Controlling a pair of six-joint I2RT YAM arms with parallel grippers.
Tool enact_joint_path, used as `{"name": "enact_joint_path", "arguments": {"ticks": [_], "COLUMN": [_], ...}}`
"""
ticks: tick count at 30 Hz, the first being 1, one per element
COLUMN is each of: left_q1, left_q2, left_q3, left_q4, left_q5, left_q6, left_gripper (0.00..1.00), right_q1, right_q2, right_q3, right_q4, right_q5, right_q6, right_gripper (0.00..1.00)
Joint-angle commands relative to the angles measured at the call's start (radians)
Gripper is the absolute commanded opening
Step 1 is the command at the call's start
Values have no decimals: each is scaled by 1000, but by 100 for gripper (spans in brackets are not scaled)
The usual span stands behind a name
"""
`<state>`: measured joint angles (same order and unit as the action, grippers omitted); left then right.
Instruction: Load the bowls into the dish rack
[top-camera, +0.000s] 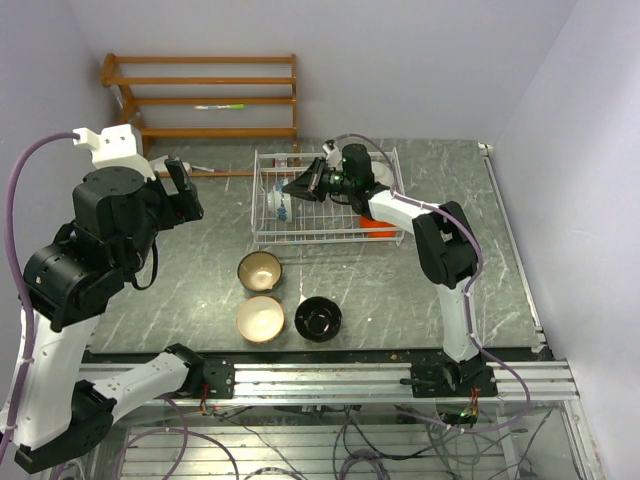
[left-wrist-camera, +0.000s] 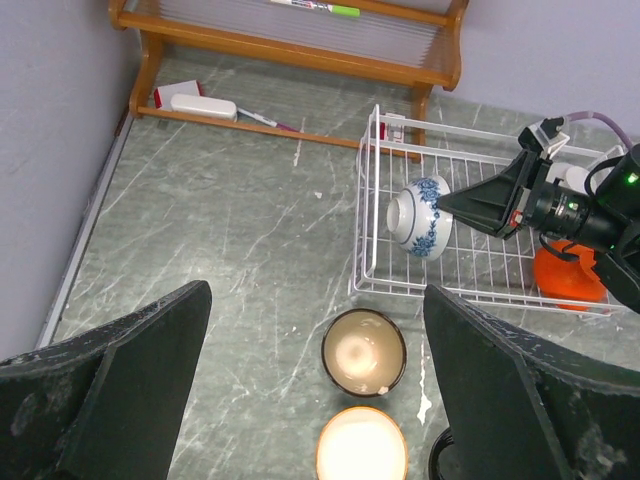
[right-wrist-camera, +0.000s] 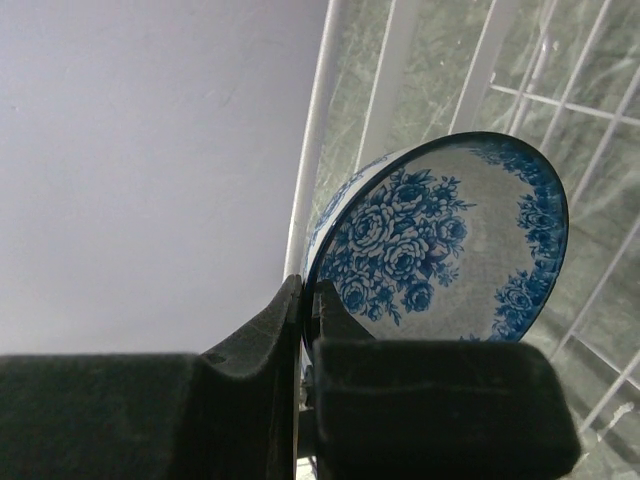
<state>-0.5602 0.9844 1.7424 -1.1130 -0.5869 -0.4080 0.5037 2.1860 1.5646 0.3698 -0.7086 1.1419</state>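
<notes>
The white wire dish rack (top-camera: 330, 241) (left-wrist-camera: 470, 294) stands at the table's back. My right gripper (top-camera: 293, 187) (right-wrist-camera: 305, 292) is shut on the rim of the blue-and-white bowl (top-camera: 279, 204) (left-wrist-camera: 420, 218) (right-wrist-camera: 450, 235), which is tipped on its side at the rack's left end. An orange-red bowl (top-camera: 378, 227) (left-wrist-camera: 567, 277) lies at the rack's right end. In front of the rack, the brown bowl (top-camera: 259, 270) (left-wrist-camera: 364, 351), cream-beige bowl (top-camera: 260, 319) (left-wrist-camera: 362, 447) and black bowl (top-camera: 318, 318) sit upright on the table. My left gripper (top-camera: 185, 190) (left-wrist-camera: 316, 292) hovers open high above them, holding nothing.
An orange-brown wooden slatted shelf (top-camera: 200, 95) stands against the back wall with a green marker (top-camera: 220, 106) on it. Small items (left-wrist-camera: 200, 103) lie at its foot. Walls close in on the left and right sides.
</notes>
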Motion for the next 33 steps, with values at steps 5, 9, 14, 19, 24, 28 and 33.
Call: {"name": "enact_joint_path", "arguments": {"ticks": [5,9,14,19,24,28,33], "left_q1": [-6,-6,-6,-5,-6,-6,-5], "left_q2": [5,12,12,12,14,15,13], "left_q3": [24,23,23,17,10,4,-8], "left_q4": [-2,4,3,5,9,14,23], "left_q5": [-23,-15,-16,-13,-5,-2,4], "left_q6": [23,29,32,31,29,28,23], "left_gripper": [99,99,99,99,99,99,99], "right_q1": [-5,-33,-50,-72,-82,-87,-94], "right_q2": [-14,-25,-62,-78,-103,-127,-152], "right_q3": [-72,-100,-130,-147,-161,-160,-164], "right_q4": [69,43,-13,-36,-83,-147,-205], "right_q5": [-2,6,51,53,70,97,125], "right_q6": [-11,-23,-62,-74,-110,-156,-197], "right_gripper": [2,3,6,12,19,24,28]}}
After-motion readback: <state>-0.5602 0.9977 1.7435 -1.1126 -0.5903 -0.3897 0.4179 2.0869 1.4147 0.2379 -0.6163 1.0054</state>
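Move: The right hand has the blue floral bowl pinched by its rim, the bowl's middle about 4 cm back, 2 cm left and 3 cm below. The rack's wire bed for it lies some 3 cm right, 2 cm back and 9 cm down. The orange bowl sits about 23 cm right and 8 cm back, the white bowl roughly 22 cm right and 2 cm ahead. From the left hand, the floral bowl is about 18 cm ahead, 14 cm right and 29 cm lower. Still pinching the floral bowl's rim, the right hand eases down about 1 cm, then parts its fingers to roughly a quarter open, ending the squeeze with the tips still either side of the rim. As they open, it travels right some 6 cm and sinks another 3 cm into the rack, turning slightly clockwise. ##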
